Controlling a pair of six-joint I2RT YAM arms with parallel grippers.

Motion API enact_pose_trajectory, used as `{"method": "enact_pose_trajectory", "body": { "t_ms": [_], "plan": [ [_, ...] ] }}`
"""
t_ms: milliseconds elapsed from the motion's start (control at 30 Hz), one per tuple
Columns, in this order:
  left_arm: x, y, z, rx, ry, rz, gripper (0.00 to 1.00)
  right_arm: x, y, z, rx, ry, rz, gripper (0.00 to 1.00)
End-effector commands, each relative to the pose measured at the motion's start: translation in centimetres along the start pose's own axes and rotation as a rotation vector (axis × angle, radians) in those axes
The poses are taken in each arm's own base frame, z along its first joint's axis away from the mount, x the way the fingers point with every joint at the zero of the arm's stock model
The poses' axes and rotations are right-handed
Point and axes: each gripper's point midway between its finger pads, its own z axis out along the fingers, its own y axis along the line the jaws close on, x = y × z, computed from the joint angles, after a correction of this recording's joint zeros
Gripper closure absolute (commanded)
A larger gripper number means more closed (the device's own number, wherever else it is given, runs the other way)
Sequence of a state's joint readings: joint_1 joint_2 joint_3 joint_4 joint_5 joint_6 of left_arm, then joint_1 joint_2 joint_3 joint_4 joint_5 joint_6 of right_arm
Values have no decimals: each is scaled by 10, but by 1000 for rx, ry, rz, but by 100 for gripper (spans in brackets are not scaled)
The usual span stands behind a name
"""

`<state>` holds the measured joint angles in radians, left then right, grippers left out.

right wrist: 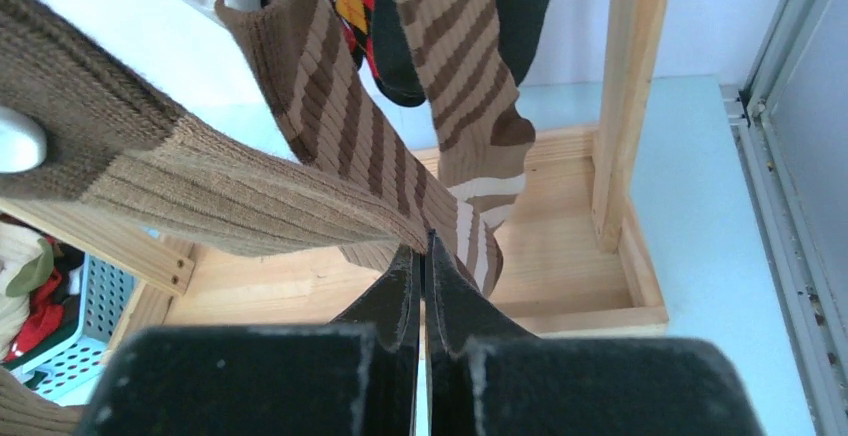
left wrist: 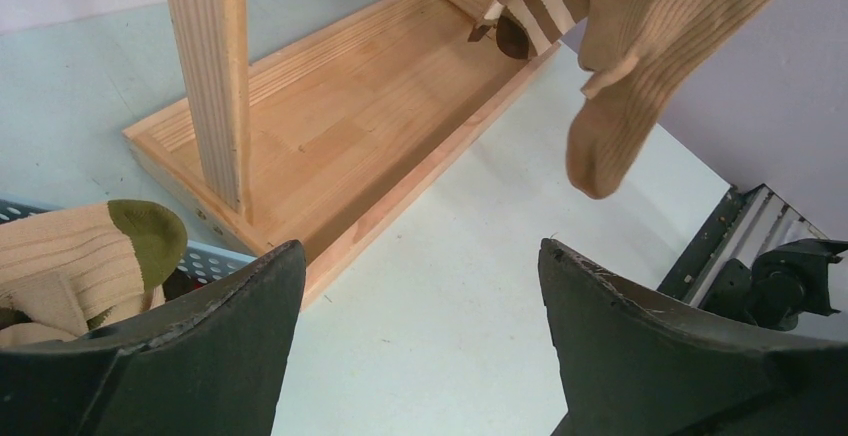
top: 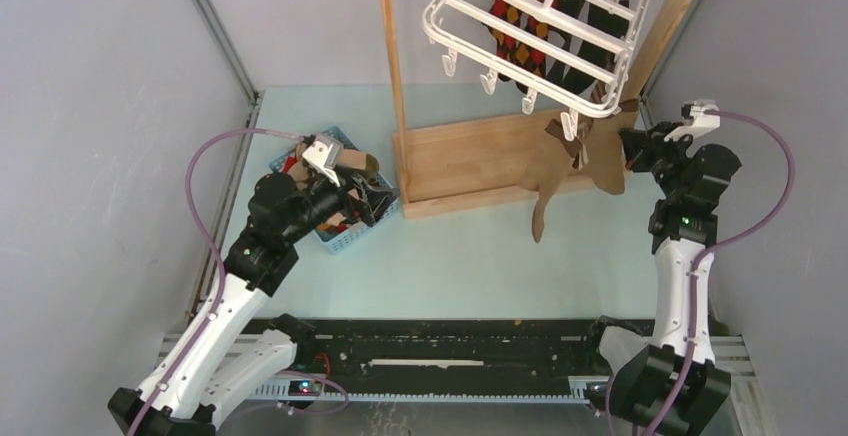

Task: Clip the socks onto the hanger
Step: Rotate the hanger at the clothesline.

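Note:
The white hanger [top: 540,41] hangs by its hook from the wooden rail. Red-orange-black argyle socks [top: 520,26] and black socks dangle under it. A plain tan sock [top: 560,166] hangs from a front clip [top: 570,124], its toe [left wrist: 600,161] above the table. My right gripper [right wrist: 425,246] is shut on this tan sock's [right wrist: 200,196] edge, which stretches from the clip to the fingertips. Brown striped socks [right wrist: 450,76] hang just behind. My left gripper [left wrist: 420,251] is open and holds nothing, high over the table beside the basket.
A blue mesh basket [top: 345,238] under my left wrist holds more socks, among them a tan one with an olive toe [left wrist: 110,246]. The wooden stand's tray base [left wrist: 350,116] and upright post [left wrist: 210,66] stand between the arms. Grey walls close both sides.

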<state>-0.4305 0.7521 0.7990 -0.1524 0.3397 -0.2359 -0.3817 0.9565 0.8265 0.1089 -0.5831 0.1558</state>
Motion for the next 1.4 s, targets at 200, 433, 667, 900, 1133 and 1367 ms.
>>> {"method": "enact_pose_trajectory", "body": {
  "t_ms": [200,433,667,900,1133,1367],
  "plan": [
    [-20,-7,0,27,-47,1,11,-32,-26,21,34,-62,-40,100],
    [-22,-10,5,49,-53,-20,12,-42,-34,32,46,-84,-42,100],
    [-24,-13,12,69,-54,-55,12,-46,-58,49,99,-74,-16,100],
    [-27,-15,17,86,-65,-86,13,-42,-74,65,119,-53,6,100],
    [-26,-15,25,96,-48,-118,13,-44,-80,76,112,-47,-9,100],
    [-35,-14,34,95,-74,-147,14,-43,-96,89,141,-32,11,100]
  ]
}}
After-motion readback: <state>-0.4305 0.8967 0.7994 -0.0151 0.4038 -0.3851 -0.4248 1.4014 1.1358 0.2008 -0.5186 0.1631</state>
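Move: The right fingers already pinch a brown sock whose clip, at the hanger's near right corner, is about 12 cm to their left, 3 cm ahead and roughly 8 cm above. The wooden rack's right post stands about 18 cm ahead and 9 cm to the right. Another brown sock dangles some 15 cm left and 5 cm back. From the left hand, that clip lies about 35 cm right, 14 cm ahead and 9 cm up. Keep the right gripper shut on the brown sock and draw it forward and to the right, about 12 cm in all and nearly level, towards the rack's right post, so that the clipped sock pulls the hanger's right end round; let the wrist turn slightly clockwise. Ease the empty, open left gripper some 3 cm right and forward, tipping its fingers a little down. ##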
